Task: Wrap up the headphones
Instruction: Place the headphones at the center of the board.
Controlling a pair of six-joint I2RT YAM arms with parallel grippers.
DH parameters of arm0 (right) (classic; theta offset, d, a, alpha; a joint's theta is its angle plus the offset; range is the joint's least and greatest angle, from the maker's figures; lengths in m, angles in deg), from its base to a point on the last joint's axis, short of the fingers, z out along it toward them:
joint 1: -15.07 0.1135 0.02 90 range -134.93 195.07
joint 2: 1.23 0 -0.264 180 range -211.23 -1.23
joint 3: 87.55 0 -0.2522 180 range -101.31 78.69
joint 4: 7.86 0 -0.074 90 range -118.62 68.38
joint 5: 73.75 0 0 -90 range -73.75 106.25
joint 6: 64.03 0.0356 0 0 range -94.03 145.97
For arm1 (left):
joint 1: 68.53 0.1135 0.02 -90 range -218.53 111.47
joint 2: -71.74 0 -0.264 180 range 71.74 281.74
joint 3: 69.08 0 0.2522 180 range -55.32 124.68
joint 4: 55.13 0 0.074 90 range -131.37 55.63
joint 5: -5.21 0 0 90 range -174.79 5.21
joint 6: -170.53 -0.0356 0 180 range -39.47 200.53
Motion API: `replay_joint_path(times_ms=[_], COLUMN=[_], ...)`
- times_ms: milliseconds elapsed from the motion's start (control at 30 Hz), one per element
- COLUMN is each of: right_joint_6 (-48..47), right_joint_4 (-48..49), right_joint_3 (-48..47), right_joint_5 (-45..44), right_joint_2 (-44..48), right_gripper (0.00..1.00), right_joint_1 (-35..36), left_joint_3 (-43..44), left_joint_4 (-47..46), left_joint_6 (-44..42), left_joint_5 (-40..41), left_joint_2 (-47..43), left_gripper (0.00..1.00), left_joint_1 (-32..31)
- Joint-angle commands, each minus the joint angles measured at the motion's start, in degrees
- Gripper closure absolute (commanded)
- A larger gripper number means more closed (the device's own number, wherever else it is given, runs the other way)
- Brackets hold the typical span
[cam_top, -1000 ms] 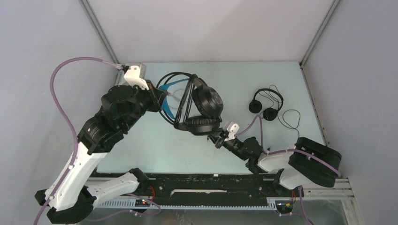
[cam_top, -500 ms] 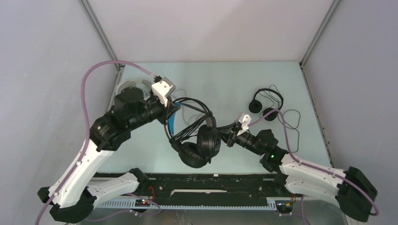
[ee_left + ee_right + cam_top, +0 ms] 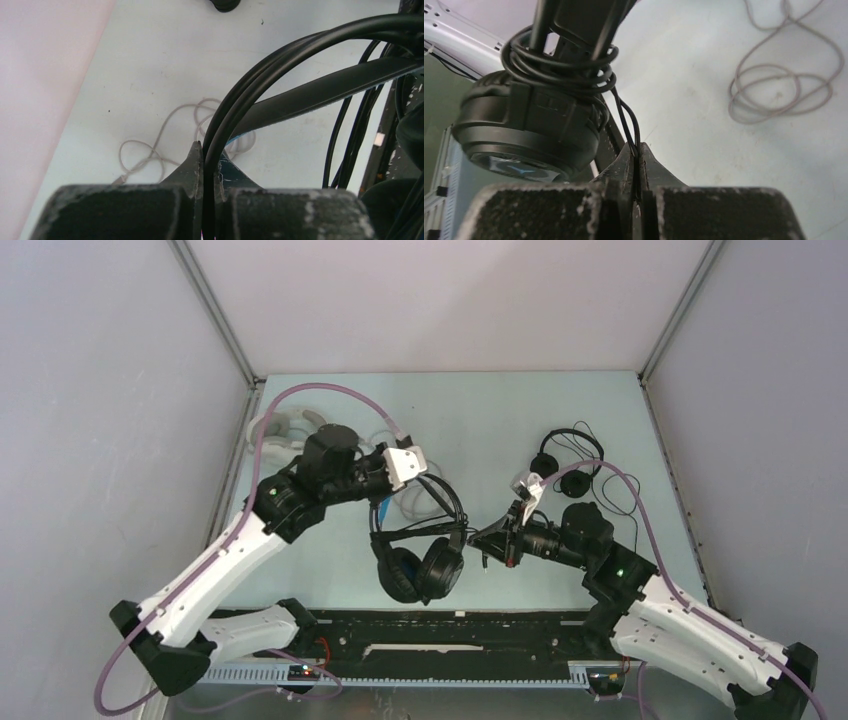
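The black over-ear headphones point(image 3: 420, 568) hang above the table near its front edge, cups down. My left gripper point(image 3: 390, 498) is shut on their thin black headband wires point(image 3: 280, 60), with the flat band point(image 3: 320, 85) beside them. Their black cord is wound in several loops point(image 3: 559, 70) above one earcup point(image 3: 524, 135). My right gripper point(image 3: 487, 539) is shut on the cord's free end point(image 3: 631, 125), just right of the cups. The small black on-ear headphones point(image 3: 565, 465) lie at the back right. The white headphones point(image 3: 278, 428) lie at the back left, half hidden by my left arm.
The grey cable point(image 3: 412, 502) of the white pair lies in loose loops on the table under the hanging pair, also seen as grey cable point(image 3: 784, 85). The thin cord point(image 3: 622, 495) of the small pair trails to the right. Walls close in on three sides.
My left arm has carried the black headphones right and toward the near edge, turning them cups down. My right arm has swung out to the right, still holding the cord.
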Motion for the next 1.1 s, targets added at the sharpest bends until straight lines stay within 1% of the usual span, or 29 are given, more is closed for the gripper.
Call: replay_joint_path(times_ms=[0, 133, 233, 333, 467, 600, 700, 800, 933, 1067], right_joint_6=[4.96, 8.29, 11.43, 12.49, 12.89, 16.39, 19.00, 20.58, 21.64, 23.16], right_joint_4=[-7.37, -10.70, -13.13, -12.76, -11.48, -10.44, -6.69, -0.85, 3.98, 8.04], right_joint_3=[-4.56, -5.36, -5.36, -5.27, -4.91, -3.79, -1.80, 0.29, 0.35, 0.35], right_joint_5=[-0.11, -1.48, -5.68, -6.51, -6.05, -7.65, -6.33, -4.54, -5.29, -4.25], right_joint_2=[0.14, -0.24, -0.12, -1.14, -4.78, -9.46, -13.00, -17.80, -25.34, -32.97], right_gripper=[1.00, 1.00, 1.00, 1.00, 1.00, 1.00, 1.00, 1.00, 1.00, 0.97], right_joint_1=[-2.37, -4.64, -7.16, -9.60, -10.38, -10.66, -10.61, -9.39, -6.84, -5.71], left_joint_3=[-0.70, -4.85, -7.31, -8.61, -10.55, -11.55, -11.19, -12.93, -16.70, -16.03], left_joint_4=[5.25, 0.85, -2.93, -5.05, -7.58, -7.01, -3.67, -1.11, -2.48, -2.94], left_joint_6=[-14.21, -18.31, -19.86, -21.08, -22.70, -24.55, -25.71, -26.89, -28.17, -28.11], left_joint_5=[2.51, 6.47, 7.99, 9.52, 12.15, 16.63, 19.16, 22.95, 24.94, 24.73], left_joint_2=[2.04, 2.70, 4.69, 7.99, 10.96, 13.38, 15.99, 17.47, 18.86, 22.39], left_gripper=[1.00, 1.00, 1.00, 1.00, 1.00, 1.00, 1.00, 1.00, 1.00, 0.98], left_joint_1=[0.63, 0.64, 0.66, 0.55, 0.44, 0.35, 0.39, 0.24, -0.05, -0.64])
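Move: Hanging from the left fingers by the headband, the headphones have their middle about 7 cm back and 6 cm below that hand. The bare middle of the board lies roughly 6 cm ahead, 4 cm right and 28 cm below. The grey cable coil is some 9 cm ahead of the left hand, level sideways, on the board. From the right hand, that middle is about 15 cm ahead, 5 cm left and 22 cm down. Sinking together towards the board, both hands carry the headphones down: the left about 16 cm, easing some 6 cm forward and keeping its pinch on the headband while its fingers tip further down. The right drops about 14 cm and goes some 4 cm forward, still pinching the cable end, its wrist turning some 40 degrees so the fingers dip; both drift slightly right, then return left. ##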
